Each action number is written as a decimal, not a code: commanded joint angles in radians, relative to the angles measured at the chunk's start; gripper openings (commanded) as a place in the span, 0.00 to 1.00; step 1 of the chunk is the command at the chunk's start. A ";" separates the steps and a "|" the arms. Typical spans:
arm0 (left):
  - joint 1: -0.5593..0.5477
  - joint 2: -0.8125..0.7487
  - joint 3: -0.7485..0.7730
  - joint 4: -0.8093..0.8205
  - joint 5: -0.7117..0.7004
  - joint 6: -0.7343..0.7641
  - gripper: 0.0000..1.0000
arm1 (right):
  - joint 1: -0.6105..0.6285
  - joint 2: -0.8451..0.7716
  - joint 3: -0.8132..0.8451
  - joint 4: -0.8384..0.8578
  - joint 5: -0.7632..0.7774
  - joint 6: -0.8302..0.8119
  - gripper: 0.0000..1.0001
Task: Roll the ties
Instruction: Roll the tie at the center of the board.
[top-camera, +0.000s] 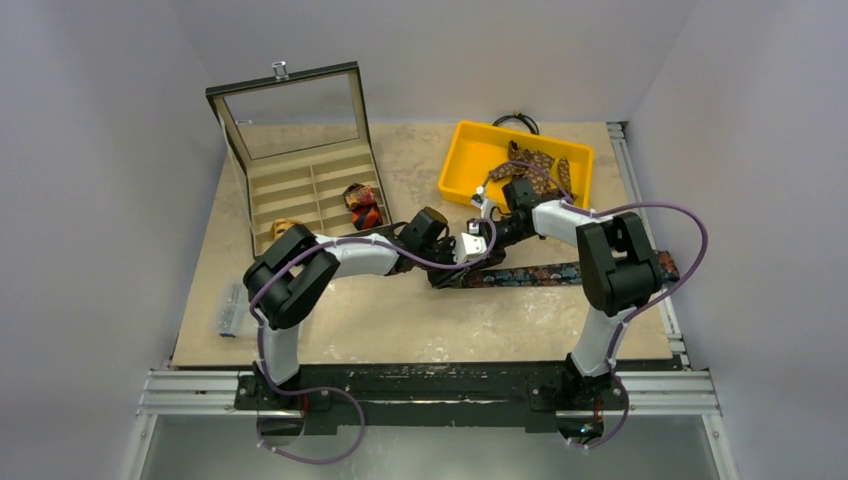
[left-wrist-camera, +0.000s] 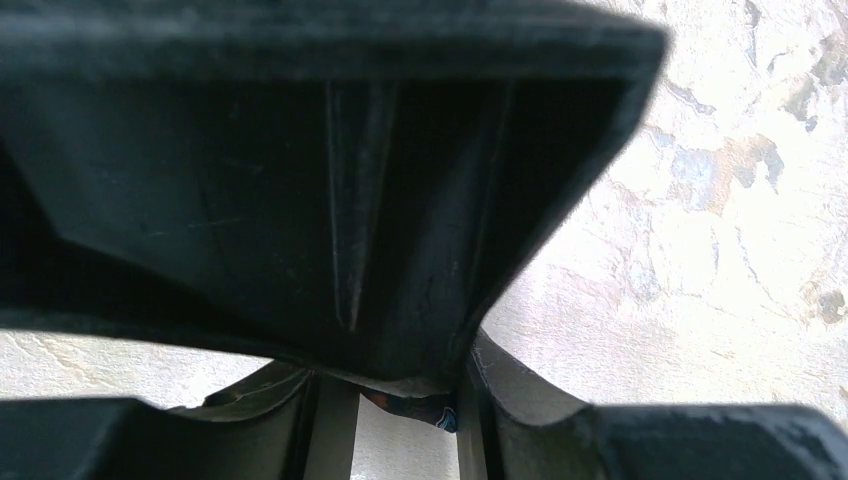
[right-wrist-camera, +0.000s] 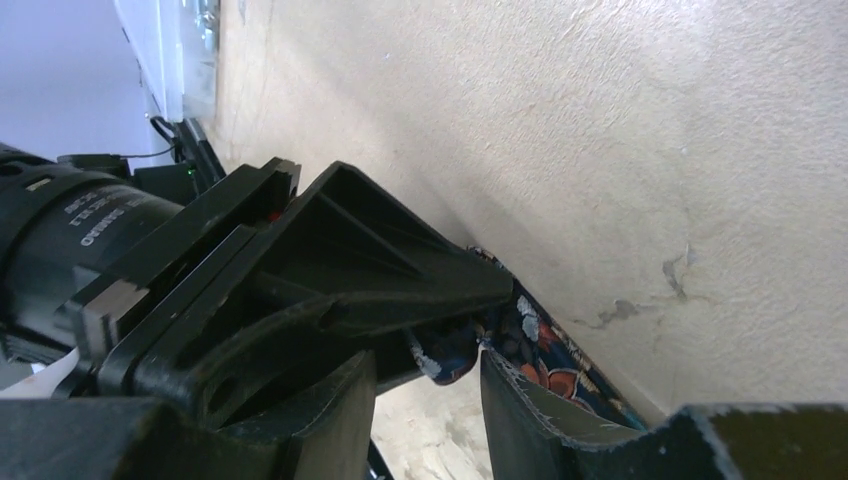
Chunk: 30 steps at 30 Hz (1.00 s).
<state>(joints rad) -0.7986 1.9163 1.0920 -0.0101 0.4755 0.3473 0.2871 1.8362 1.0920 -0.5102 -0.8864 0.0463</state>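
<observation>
A dark navy floral tie (top-camera: 540, 273) lies flat across the middle of the table, running from the right edge toward the centre. Both grippers meet at its left end. My left gripper (top-camera: 447, 272) holds that end: in the left wrist view a bit of the tie (left-wrist-camera: 425, 408) spans the narrow gap between its fingertips (left-wrist-camera: 400, 400). My right gripper (top-camera: 472, 245) sits just behind it, jaws apart. In the right wrist view the tie's folded end (right-wrist-camera: 545, 350) lies at the right gripper's (right-wrist-camera: 430, 360) tips, with bare table showing between the fingers. The right gripper's black finger (left-wrist-camera: 300, 180) blocks most of the left wrist view.
A yellow bin (top-camera: 460, 165) at the back holds brown patterned ties (top-camera: 540, 165). An open compartment box (top-camera: 300, 190) at the back left holds a red-orange coil (top-camera: 364, 207) and a tan coil (top-camera: 285, 227). A black cable loop (top-camera: 515, 122) lies behind the bin. A clear plastic piece (top-camera: 228, 310) sits near the left edge.
</observation>
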 joint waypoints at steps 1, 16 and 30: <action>0.009 0.049 -0.014 -0.134 -0.029 -0.026 0.20 | 0.006 0.029 0.001 0.071 -0.038 0.042 0.41; 0.037 -0.040 -0.099 0.024 0.053 -0.039 0.49 | -0.006 0.099 0.004 0.010 0.104 -0.115 0.00; 0.039 -0.011 -0.105 0.244 0.164 -0.116 0.54 | -0.005 0.052 -0.068 0.067 0.254 -0.141 0.00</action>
<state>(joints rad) -0.7425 1.8744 0.9730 0.1303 0.5911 0.3035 0.2802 1.9175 1.0718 -0.4679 -0.7982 -0.0414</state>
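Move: The rolled end of the tie sits between the left hand's half-closed fingers, right at the hand point. From the right hand, whose fingers are part open, this tie roll is about 2 cm left, 1 cm back and 4 cm below. From the left hand, the flat tie strip's middle is roughly 18 cm right and level in reach; the yellow tray is about 19 cm ahead and 10 cm right. The right fingertips come down onto the cloth at the tie roll: they sink about 1.5 cm while shutting completely, then press on down, closed, nearly 3 cm more, easing some 2 cm to the right. The left hand keeps its pinch until those fingers are shut, then opens to about half, lets go and backs about 1.5 cm left, slipping back slightly at the end. ##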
